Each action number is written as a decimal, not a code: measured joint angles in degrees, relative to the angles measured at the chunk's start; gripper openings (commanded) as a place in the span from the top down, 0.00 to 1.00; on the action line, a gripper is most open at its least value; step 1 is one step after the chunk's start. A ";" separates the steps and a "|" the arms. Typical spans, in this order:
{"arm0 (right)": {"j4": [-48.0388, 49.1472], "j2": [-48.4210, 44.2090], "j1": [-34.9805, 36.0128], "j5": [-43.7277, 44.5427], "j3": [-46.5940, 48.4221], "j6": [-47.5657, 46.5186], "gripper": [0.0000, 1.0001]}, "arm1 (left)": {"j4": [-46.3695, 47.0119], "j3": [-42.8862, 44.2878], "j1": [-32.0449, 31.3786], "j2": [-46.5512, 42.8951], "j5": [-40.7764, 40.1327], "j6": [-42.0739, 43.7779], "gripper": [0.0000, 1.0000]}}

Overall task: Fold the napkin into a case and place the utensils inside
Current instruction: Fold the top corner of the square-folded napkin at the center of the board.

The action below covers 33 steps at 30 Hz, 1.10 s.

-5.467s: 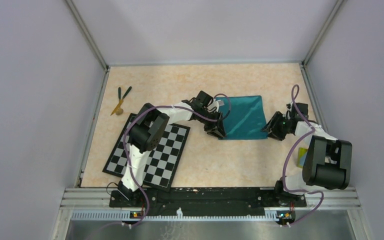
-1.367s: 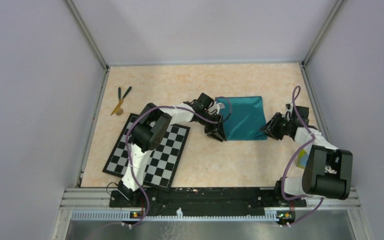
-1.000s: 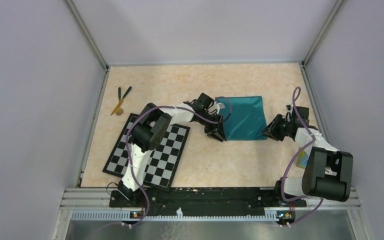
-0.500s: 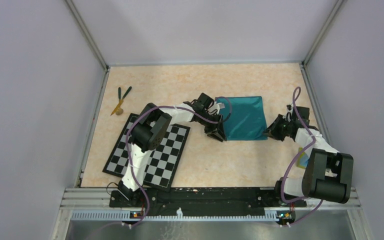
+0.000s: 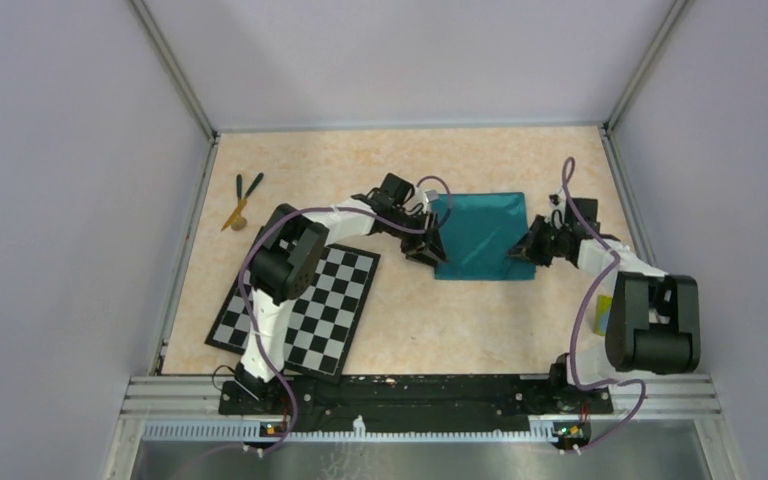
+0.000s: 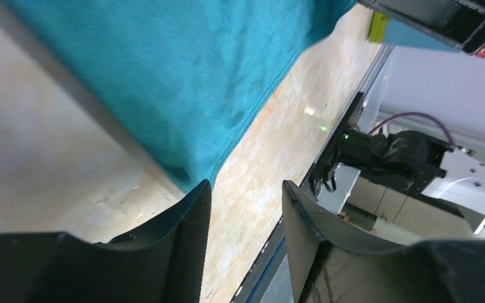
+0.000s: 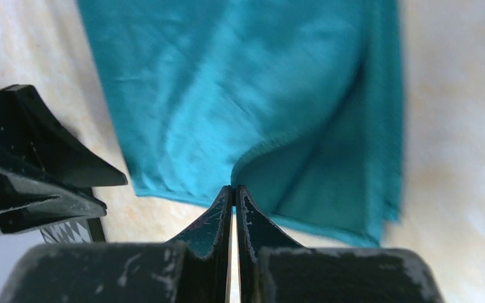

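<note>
The teal napkin (image 5: 480,235) lies folded on the tan tabletop, with its near edge between my two grippers. My right gripper (image 5: 522,250) is at the napkin's near right corner. In the right wrist view its jaws (image 7: 234,187) are pressed together on a raised fold of the top layer of the napkin (image 7: 240,95). My left gripper (image 5: 430,250) is at the near left corner. In the left wrist view it (image 6: 246,189) stands open with only table between the fingers, and the napkin (image 6: 164,76) ends just beyond its left fingertip. The utensils (image 5: 242,200), two with dark green handles and tan heads, lie far left near the wall.
A black-and-white checkerboard mat (image 5: 295,310) lies at the near left, under the left arm. A yellow and blue block (image 5: 605,315) sits by the right arm's base. Metal rails (image 5: 185,240) edge the table, with walls on three sides.
The right gripper slid left onto the napkin's near right corner and shut on its top layer. The left gripper opened wider and drew slightly back to the left.
</note>
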 measured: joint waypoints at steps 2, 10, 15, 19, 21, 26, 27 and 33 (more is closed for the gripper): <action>1.20 3.26 3.02 -0.55 3.63 0.72 1.00 | 1.14 -0.37 1.68 -0.46 0.55 -0.85 0.53; 7.34 20.41 13.84 -2.08 20.22 5.35 1.00 | 3.28 -2.29 3.04 -0.33 1.05 -2.93 0.63; 10.36 29.97 17.00 -3.21 28.70 9.33 1.00 | 3.54 -3.26 2.40 0.24 0.76 -3.61 0.69; 12.20 35.17 17.49 -3.78 33.27 11.98 1.00 | 3.56 -4.24 2.40 0.46 -0.02 -4.11 0.73; 13.00 36.79 17.57 -3.78 34.69 12.98 1.00 | 3.58 -4.52 2.40 0.46 -0.61 -4.28 0.75; 13.75 39.17 17.59 -3.85 37.55 14.36 1.00 | 3.56 -4.81 2.38 0.46 -1.36 -4.57 0.82; 13.92 39.60 17.59 -3.93 38.10 14.49 1.00 | 3.56 -4.81 2.38 0.46 -1.55 -4.63 0.83; 14.58 41.44 17.64 -4.37 39.82 15.41 1.00 | 3.32 -4.81 2.32 0.46 -2.38 -4.68 0.88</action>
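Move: The right hand, already pinching the napkin's lifted near-right corner, has the far-left corner about 19 cm ahead, 19 cm left and 2 cm down; the far-right corner is some 18 cm ahead, 1 cm right. The napkin's near-left corner lies roughly 2 cm left of the left hand, level fore-and-aft, 3 cm down; from there the far-left corner is about 20 cm ahead, and the checkered board's nearest corner some 12 cm left, 5 cm ahead. The right hand carries its pinched corner some 23 cm forward-left; the left sinks, closing on the near-left corner. ##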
